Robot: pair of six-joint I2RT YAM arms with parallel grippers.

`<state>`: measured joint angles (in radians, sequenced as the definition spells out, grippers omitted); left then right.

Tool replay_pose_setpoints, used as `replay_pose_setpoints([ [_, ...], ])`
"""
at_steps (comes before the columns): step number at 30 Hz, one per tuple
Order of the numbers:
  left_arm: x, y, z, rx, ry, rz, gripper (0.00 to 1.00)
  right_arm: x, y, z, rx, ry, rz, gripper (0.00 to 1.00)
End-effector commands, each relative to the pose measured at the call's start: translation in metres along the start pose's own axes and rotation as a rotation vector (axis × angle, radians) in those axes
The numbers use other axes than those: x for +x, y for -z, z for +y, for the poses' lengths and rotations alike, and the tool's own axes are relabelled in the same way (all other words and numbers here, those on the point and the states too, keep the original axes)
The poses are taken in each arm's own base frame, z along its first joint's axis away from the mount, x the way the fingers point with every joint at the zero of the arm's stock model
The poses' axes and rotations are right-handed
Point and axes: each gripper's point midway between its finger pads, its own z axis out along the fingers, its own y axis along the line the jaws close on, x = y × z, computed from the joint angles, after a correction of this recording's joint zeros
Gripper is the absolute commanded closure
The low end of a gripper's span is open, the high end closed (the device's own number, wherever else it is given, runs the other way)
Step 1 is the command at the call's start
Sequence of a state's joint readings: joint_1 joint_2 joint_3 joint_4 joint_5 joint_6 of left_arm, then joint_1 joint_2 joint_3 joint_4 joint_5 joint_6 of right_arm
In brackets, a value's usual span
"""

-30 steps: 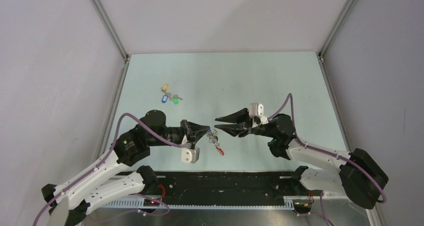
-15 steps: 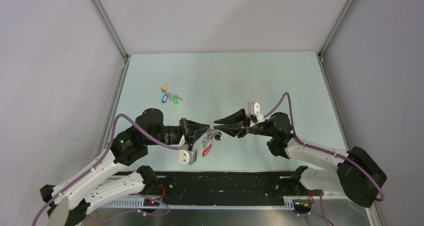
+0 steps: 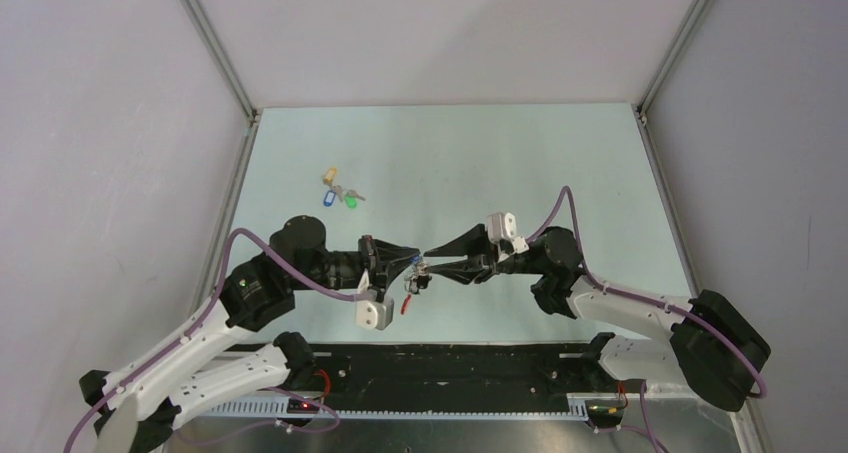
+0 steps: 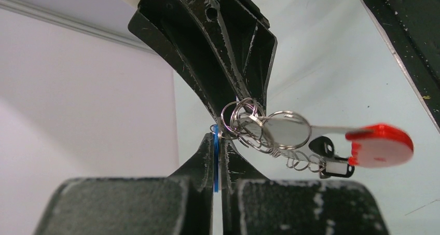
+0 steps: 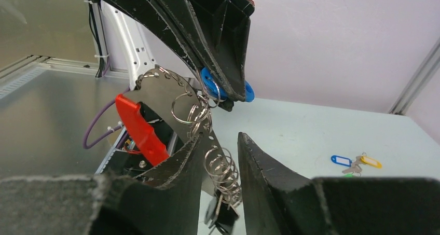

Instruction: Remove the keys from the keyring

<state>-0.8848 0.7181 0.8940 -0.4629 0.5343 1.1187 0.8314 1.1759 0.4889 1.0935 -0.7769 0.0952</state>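
Note:
My left gripper is shut on the blue tag of the keys and holds the bunch above the table. From the tag hang the silvery keyring, its red strap, a coil of small rings and a black tag. My right gripper meets the left one tip to tip. In the right wrist view its jaws stand part open around the coil, which fills the gap between them. The red strap hangs left of its fingers. The key blades are hard to make out.
A second key cluster with tan, blue and green tags lies on the pale green table at the far left, also in the right wrist view. A black rail runs along the near edge. Grey walls enclose the table.
My right gripper stayed close to the hanging bunch and its part-open jaws widened slightly around the ring coil. The red strap swung left and down. My left gripper kept its hold.

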Motion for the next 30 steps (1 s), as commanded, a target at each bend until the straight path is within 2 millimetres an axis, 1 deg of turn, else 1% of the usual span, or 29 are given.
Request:
replay_pose_setpoints([
  [1, -0.019, 0.009, 0.028, -0.076, -0.069, -0.038, 1.00, -0.026, -0.008, 0.004, -0.043, 0.082, -0.056, 0.65],
  [10, -0.019, 0.005, 0.025, -0.055, -0.060, -0.053, 1.00, -0.032, -0.014, 0.004, -0.031, 0.092, -0.080, 0.67],
  [15, -0.017, 0.003, 0.024, -0.051, -0.056, -0.047, 1.00, -0.036, -0.020, 0.010, -0.055, 0.095, -0.103, 0.72],
  [17, -0.016, 0.003, 0.025, -0.054, -0.053, -0.039, 1.00, -0.036, -0.021, 0.012, -0.063, 0.089, -0.104, 0.77],
  [18, -0.014, 0.003, 0.025, -0.056, -0.049, -0.032, 1.00, -0.035, -0.021, 0.012, -0.064, 0.086, -0.104, 0.87],
  [20, -0.012, 0.004, 0.026, -0.063, -0.039, -0.019, 1.00, -0.036, -0.022, 0.012, -0.061, 0.083, -0.106, 1.00],
  [24, -0.002, 0.007, 0.027, -0.090, -0.016, 0.034, 1.00, -0.039, -0.019, 0.007, -0.028, 0.078, -0.108, 1.00],
  [27, 0.006, 0.013, 0.024, -0.115, 0.005, 0.072, 1.00, -0.043, -0.011, -0.002, 0.029, 0.078, -0.121, 1.00],
  [28, 0.012, 0.013, 0.018, -0.112, 0.024, 0.090, 1.00, -0.050, -0.008, -0.008, 0.065, 0.090, -0.147, 1.00],
  [29, 0.013, 0.014, 0.015, -0.116, 0.030, 0.093, 1.00, -0.052, -0.004, -0.013, 0.110, 0.087, -0.162, 1.00],
  [30, 0.020, 0.012, 0.006, -0.103, 0.058, 0.107, 1.00, -0.059, -0.001, -0.016, 0.131, 0.095, -0.194, 1.00],
])
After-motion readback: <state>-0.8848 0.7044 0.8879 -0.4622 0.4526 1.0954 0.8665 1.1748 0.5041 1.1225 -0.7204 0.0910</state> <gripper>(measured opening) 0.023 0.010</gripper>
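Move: The keyring's bunched split rings hang close off the right hand's fingertips, about 2 cm to its left, 1 cm back and 1 cm above. The blue tag, still clamped by the left fingers, is some 5 cm left, 1 cm ahead and 3 cm above; the red handle lies about 8 cm back, 5 cm left and 2 cm lower, the black tag 3 cm back, 3 cm left, 5 cm below. From the left hand the rings are about 3 cm right, 2 cm back and 2 cm below. The split rings are what the right hand's part-open fingers ease onto, some 1.5 cm back with a little left and up, before shutting fully and pinching at the bunch. It then draws about 1 cm forward and slightly up and right, while the left hand, its hold on the blue tag unchanged, goes about 1 cm forward and nearly as much left, turning roughly 5 degrees counter-clockwise. ##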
